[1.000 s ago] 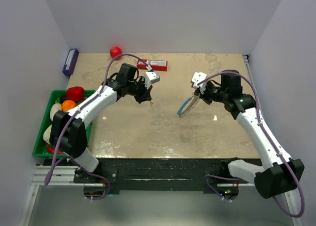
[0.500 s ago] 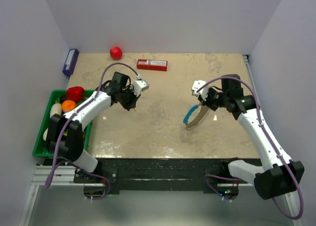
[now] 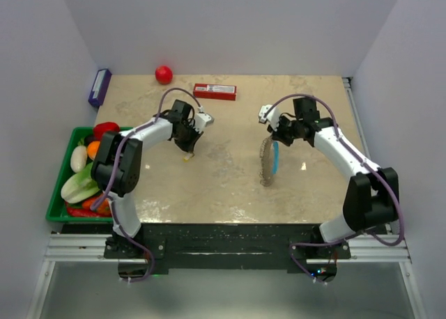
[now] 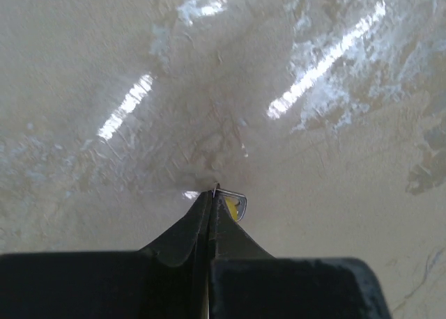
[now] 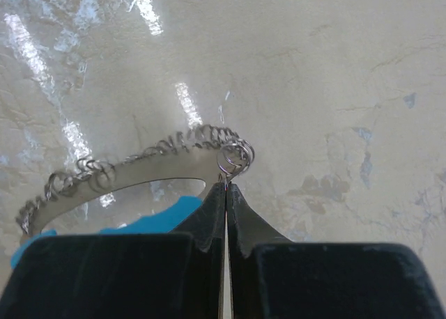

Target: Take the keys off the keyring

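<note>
The keyring [image 3: 267, 162], a floppy silvery loop with a light-blue side, hangs down to the table at centre right. My right gripper [image 3: 273, 139] is shut on a small ring at its top; in the right wrist view the jaws pinch that ring [image 5: 235, 157] and the keyring [image 5: 132, 162] curves off to the left. My left gripper [image 3: 187, 152] is shut at centre left on a tiny brass-yellow key [image 4: 233, 205], which peeks out just right of the closed tips [image 4: 210, 193] close above the table. In the top view the key [image 3: 185, 159] shows as a small yellow speck below the fingers.
A red ball [image 3: 164, 74] and a red rectangular box [image 3: 214, 91] lie at the back. A purple box [image 3: 99, 87] sits at the back left edge. A green basket [image 3: 58, 209] with vegetables stands at the left.
The left gripper with the key moved slightly left and lower. The right gripper moved lower, and the keyring now hangs straight down with its end on the table.
</note>
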`<state>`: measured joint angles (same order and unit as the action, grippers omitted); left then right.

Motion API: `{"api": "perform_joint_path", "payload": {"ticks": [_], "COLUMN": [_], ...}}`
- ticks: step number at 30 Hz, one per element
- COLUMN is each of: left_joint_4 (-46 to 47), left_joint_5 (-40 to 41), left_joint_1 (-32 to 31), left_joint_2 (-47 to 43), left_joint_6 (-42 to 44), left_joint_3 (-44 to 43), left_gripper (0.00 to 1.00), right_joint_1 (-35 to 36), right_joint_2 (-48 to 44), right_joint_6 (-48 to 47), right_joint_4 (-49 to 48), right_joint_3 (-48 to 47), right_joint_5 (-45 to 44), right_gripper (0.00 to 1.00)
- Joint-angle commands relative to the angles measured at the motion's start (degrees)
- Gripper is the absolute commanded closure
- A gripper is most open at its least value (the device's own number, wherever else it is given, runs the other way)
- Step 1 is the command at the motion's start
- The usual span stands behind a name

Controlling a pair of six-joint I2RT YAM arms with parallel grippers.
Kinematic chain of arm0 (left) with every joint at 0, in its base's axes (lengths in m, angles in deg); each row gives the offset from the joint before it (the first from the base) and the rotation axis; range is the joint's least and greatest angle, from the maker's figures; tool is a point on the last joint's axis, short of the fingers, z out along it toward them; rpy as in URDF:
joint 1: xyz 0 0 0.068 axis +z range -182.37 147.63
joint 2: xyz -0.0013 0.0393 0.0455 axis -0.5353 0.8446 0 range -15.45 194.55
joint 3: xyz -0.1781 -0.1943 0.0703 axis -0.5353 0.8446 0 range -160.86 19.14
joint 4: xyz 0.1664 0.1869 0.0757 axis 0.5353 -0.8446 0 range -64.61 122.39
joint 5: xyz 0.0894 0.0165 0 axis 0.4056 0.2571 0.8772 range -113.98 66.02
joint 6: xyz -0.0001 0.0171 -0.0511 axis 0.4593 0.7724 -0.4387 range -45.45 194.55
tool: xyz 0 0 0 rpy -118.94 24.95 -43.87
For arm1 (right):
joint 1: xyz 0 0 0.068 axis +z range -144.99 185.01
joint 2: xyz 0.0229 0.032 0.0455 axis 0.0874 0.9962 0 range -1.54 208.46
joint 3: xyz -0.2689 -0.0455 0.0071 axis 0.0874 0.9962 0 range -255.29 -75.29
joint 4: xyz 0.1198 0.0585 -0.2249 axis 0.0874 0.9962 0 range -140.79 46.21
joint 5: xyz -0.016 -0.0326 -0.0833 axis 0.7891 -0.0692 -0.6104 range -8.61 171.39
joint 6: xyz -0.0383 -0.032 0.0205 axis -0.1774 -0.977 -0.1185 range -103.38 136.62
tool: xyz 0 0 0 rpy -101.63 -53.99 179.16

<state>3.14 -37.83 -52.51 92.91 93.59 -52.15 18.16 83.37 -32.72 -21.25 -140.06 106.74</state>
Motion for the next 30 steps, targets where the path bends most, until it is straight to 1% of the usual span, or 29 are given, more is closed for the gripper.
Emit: {"api": "perform_joint_path", "payload": {"ticks": [1, 6, 10, 14, 16, 17, 18, 19, 20, 21, 22, 24, 25, 26, 27, 28, 30], "left_joint_4": [2.89, 3.86, 3.94, 3.94, 3.68, 3.77, 3.77, 3.77, 3.85, 4.03, 4.03, 4.12, 4.29, 4.21, 4.21, 4.29, 4.12], "left_joint_5": [2.07, 2.07, 1.81, 1.28, 0.93, 0.84, 0.84, 0.75, 0.75, 0.66, 0.23, -0.30, -0.74, -0.92, -1.35, -1.62, -2.06], "left_joint_1": [0.80, 1.16, 1.24, 1.24, 1.24, 1.33, 1.25, 1.24, 1.24, 1.33, 1.33, 1.33, 1.33, 1.33, 1.33, 1.33, 1.33], "left_joint_2": [3.26, 4.49, 4.32, 4.32, 4.50, 4.58, 4.50, 4.41, 4.32, 3.71, 3.44, 2.39, 2.04, 1.51, 1.25, 0.90, -0.25], "left_joint_6": [-1.21, -2.00, -2.35, -2.52, -2.52, -2.52, -2.52, -2.52, -2.52, -2.52, -2.61, -2.61, -2.70, -2.70, -2.70, -2.79, -2.79], "left_joint_3": [-4.03, -4.83, -5.18, -4.83, -4.83, -4.74, -4.74, -4.74, -4.65, -4.56, -4.39, -4.30, -4.21, -4.12, -4.04, -3.86, -3.51], "left_gripper": [1.00, 0.94, 0.90, 0.79, 0.78, 0.73, 0.72, 0.67, 0.64, 0.60, 0.54, 0.47, 0.42, 0.40, 0.37, 0.33, 0.29], "right_joint_1": [0.04, 0.12, 0.04, 0.12, 0.04, 0.12, 0.04, 0.12, 0.04, 0.04, 0.04, 0.04, 0.04, 0.04, 0.04, 0.04, 0.04], "right_joint_2": [4.73, 9.83, 13.52, 15.64, 16.61, 17.48, 18.01, 18.45, 19.07, 19.85, 20.30, 20.91, 20.92, 21.09, 21.53, 21.62, 21.71], "right_joint_6": [0.92, 1.88, 2.58, 3.02, 3.11, 3.20, 3.20, 3.11, 3.02, 3.02, 3.02, 3.11, 3.02, 2.94, 2.94, 2.59, 2.32], "right_joint_4": [-5.10, -7.91, -10.20, -11.78, -12.22, -13.01, -13.28, -13.37, -13.28, -13.28, -13.11, -12.75, -12.67, -12.40, -12.14, -11.62, -11.35], "right_joint_3": [-3.16, -4.74, -5.10, -5.10, -5.01, -4.84, -4.75, -4.66, -4.83, -5.01, -5.10, -5.45, -5.63, -5.89, -6.07, -6.24, -6.33], "right_joint_5": [1.90, 3.22, 2.17, 1.03, 0.24, -0.29, -0.64, -1.25, -1.35, -1.44, -1.26, -0.91, -0.82, -0.91, -1.00, -1.08, -1.44], "right_gripper": [1.00, 1.00, 1.00, 1.00, 1.00, 1.00, 0.99, 0.98, 0.96, 0.93, 0.91, 0.86, 0.83, 0.81, 0.76, 0.74, 0.68]}}
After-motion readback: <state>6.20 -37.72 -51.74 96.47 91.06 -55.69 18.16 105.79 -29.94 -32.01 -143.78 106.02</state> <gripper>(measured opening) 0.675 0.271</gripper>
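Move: The left hand holds the yellow key about 1 cm above bare table; its laying spot is some 3 cm straight ahead, with the red box 22 cm ahead and 7 cm right. The right hand holds the keyring by its end; its bare table spot is about 5 cm ahead, 1 cm left and 12 cm below, with the red box 23 cm ahead and 17 cm left at that level. Left carries the key about 3 cm forward and opens; right lowers the keyring forward, 11 cm down, and opens. ##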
